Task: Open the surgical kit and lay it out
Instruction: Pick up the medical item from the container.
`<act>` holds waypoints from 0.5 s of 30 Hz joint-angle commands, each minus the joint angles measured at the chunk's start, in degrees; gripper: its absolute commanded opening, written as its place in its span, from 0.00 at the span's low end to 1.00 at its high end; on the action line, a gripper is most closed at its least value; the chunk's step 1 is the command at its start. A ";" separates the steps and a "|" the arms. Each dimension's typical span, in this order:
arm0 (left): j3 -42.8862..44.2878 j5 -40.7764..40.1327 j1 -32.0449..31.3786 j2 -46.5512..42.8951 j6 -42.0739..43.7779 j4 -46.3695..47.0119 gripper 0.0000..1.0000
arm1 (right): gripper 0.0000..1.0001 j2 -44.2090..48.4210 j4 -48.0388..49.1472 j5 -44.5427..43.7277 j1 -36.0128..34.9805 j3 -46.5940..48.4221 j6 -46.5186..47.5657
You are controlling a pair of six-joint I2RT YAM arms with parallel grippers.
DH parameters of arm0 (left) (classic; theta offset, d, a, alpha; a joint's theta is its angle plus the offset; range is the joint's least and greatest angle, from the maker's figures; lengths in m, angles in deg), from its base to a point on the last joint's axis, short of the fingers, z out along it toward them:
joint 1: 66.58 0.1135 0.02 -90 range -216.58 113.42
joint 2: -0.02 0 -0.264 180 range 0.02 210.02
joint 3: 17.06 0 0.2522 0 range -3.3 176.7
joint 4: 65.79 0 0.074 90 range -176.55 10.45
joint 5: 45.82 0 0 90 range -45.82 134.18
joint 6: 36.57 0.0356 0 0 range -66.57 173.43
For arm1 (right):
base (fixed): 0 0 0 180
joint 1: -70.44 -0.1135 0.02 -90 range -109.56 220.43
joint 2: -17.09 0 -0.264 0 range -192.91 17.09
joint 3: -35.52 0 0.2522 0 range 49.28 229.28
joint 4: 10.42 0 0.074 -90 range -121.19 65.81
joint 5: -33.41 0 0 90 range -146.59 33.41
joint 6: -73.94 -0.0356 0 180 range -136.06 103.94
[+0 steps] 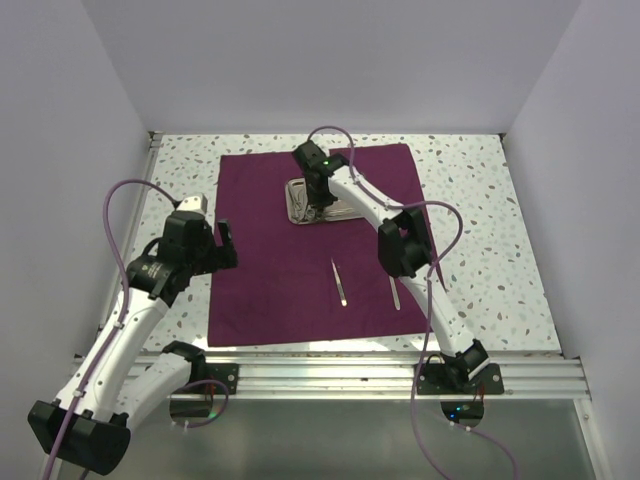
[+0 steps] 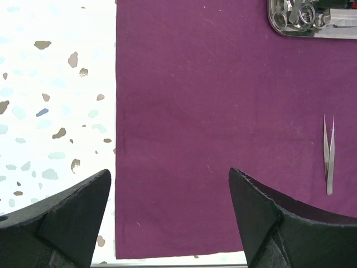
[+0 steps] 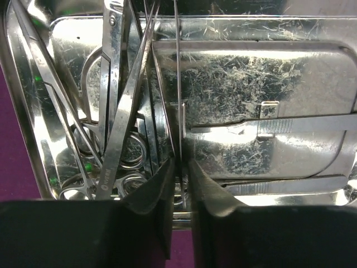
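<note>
The dark purple cloth (image 1: pixel 270 250) lies spread flat on the table. The steel tray (image 1: pixel 297 215) sits on its far middle. My right gripper (image 1: pixel 318 195) reaches down into the tray (image 3: pixel 279 72); its jaws are closing on a thin probe (image 3: pixel 177 84) that runs up between them. Ring-handled scissors (image 3: pixel 114 84) and other instruments lie piled in the tray's left half. Tweezers (image 1: pixel 340 282) and another slim instrument (image 1: pixel 394 292) lie on the near cloth. My left gripper (image 2: pixel 170 184) is open and empty above the middle of the cloth's (image 2: pixel 212 111) left edge.
The speckled table (image 1: pixel 480 230) surrounds the cloth. A metal rail (image 1: pixel 380 372) runs along the near edge. White walls close in the left, back and right. In the left wrist view the tray (image 2: pixel 273 25) is at top right and the tweezers (image 2: pixel 329 156) at right.
</note>
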 commanded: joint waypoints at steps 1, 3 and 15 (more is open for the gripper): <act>-0.47 -0.13 -0.27 0.32 -0.35 1.75 0.90 | 0.17 -1.22 0.43 -0.38 0.06 2.32 0.58; -0.39 -0.04 -0.36 0.49 -0.35 1.66 0.90 | 0.10 -1.83 0.52 -0.38 0.15 2.40 0.49; -0.39 -0.39 -0.36 0.93 -0.35 1.57 0.90 | 0.00 6.59 0.08 -3.72 4.45 -0.49 1.81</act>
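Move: The tweezers to be picked stand on edge in the tray, already between the right hand's half-open fingers: their near end is at the pads and their middle is about 3 cm ahead, level sideways and in height. The big tweezers lie some 3 cm left and 4 cm ahead; the farther scalpel handle lies about 6 cm right and 2 cm ahead, the nearer one 6 cm right and 1 cm back. From the left hand, the tweezers to be picked are roughly 26 cm ahead, 21 cm right and 14 cm lower. The right hand stays low in the tray, pointing steeply down and forward, and shuts its fingers from about a fifth open to almost closed, pinching the near end of the tweezers standing between the pads. Keeping that pinch, it then slides off to the right and somewhat forward, about 2 cm in all and nearly level, away from the scissors and big tweezers towards the farther scalpel handle, with no real turn of the wrist. ##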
